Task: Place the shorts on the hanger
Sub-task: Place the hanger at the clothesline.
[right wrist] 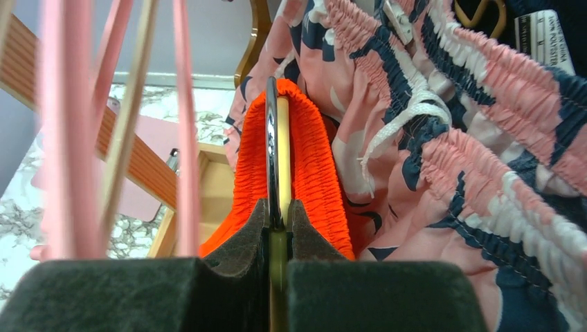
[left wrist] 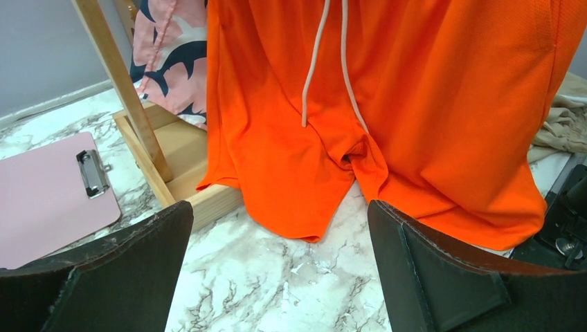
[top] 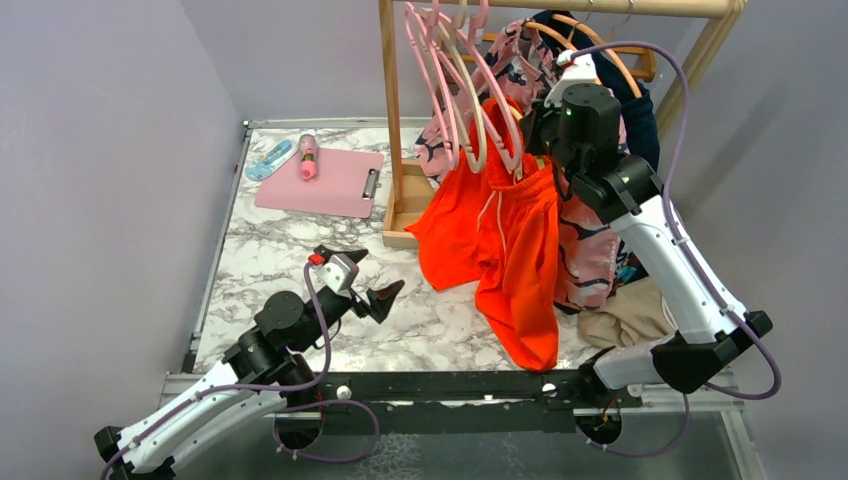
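The orange-red shorts [top: 500,240] hang from up by the rack, and their legs reach down to the marble table. In the left wrist view the shorts [left wrist: 415,104] fill the upper frame, with the white drawstring [left wrist: 325,62] dangling. My right gripper [top: 545,140] is raised at the rack. In its own view the right gripper [right wrist: 278,207] is shut on the thin pale-yellow hanger [right wrist: 282,152], and the shorts' elastic waistband [right wrist: 318,159] wraps around that bar. My left gripper [top: 375,272] is low over the table, left of the shorts. It is open and holds nothing [left wrist: 280,228].
A wooden rack [top: 392,120] carries pink hangers [top: 440,70] and pink shark-pattern shorts [top: 590,250]. A beige garment [top: 630,320] lies at the right near the front. A pink clipboard [top: 320,180] and a pink bottle [top: 308,157] lie at the back left.
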{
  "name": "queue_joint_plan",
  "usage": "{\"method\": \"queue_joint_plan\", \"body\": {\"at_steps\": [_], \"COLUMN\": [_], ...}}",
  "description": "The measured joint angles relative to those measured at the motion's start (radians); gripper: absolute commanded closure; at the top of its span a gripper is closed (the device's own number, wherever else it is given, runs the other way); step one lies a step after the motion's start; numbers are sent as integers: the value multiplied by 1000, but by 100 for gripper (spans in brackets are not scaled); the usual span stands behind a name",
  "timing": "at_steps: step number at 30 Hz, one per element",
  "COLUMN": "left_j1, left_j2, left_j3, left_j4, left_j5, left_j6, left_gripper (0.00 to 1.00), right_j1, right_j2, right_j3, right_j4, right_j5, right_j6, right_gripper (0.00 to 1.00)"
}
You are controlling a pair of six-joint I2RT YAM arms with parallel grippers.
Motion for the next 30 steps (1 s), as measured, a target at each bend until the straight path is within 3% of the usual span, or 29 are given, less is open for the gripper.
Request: {"method": "queue_joint_plan", "body": {"at_steps": [19,30], "left_j1": [0,0], "left_j2": [6,7], "left_j3": [0,0], "left_j4": [-2,-2], "left_j5": [-15,-23], "left_j6": [1,8], "left_gripper": [1,1], "right_j1": [0,0], "right_j2": [55,123], "right_j3": [228,259], "right_j4": [98,205], "right_j5": [6,8], "right_j6": [-58,-92], "right_gripper": [99,99]}}
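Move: The clothesline's bar runs across above the right hand; the gap for the yellow hanger is about 5 cm ahead and 18 cm up, with no clear sideways offset. The nearest pink hanger is roughly 7 cm to this hand's left, level front to back and 7 cm higher; printed shorts are about 8 cm right, 8 cm ahead and 5 cm below. From the left hand, that bar spot is about 24 cm ahead, 25 cm right and 33 cm up. Still pinching the yellow hanger just under its metal hook, with the orange shorts on it, the right hand lifts them about 11 cm towards the bar, quickly at first, then slowing and easing some 3 cm forward. The wrist tips the fingers up by nearly 20 degrees, and the grip stays shut. ##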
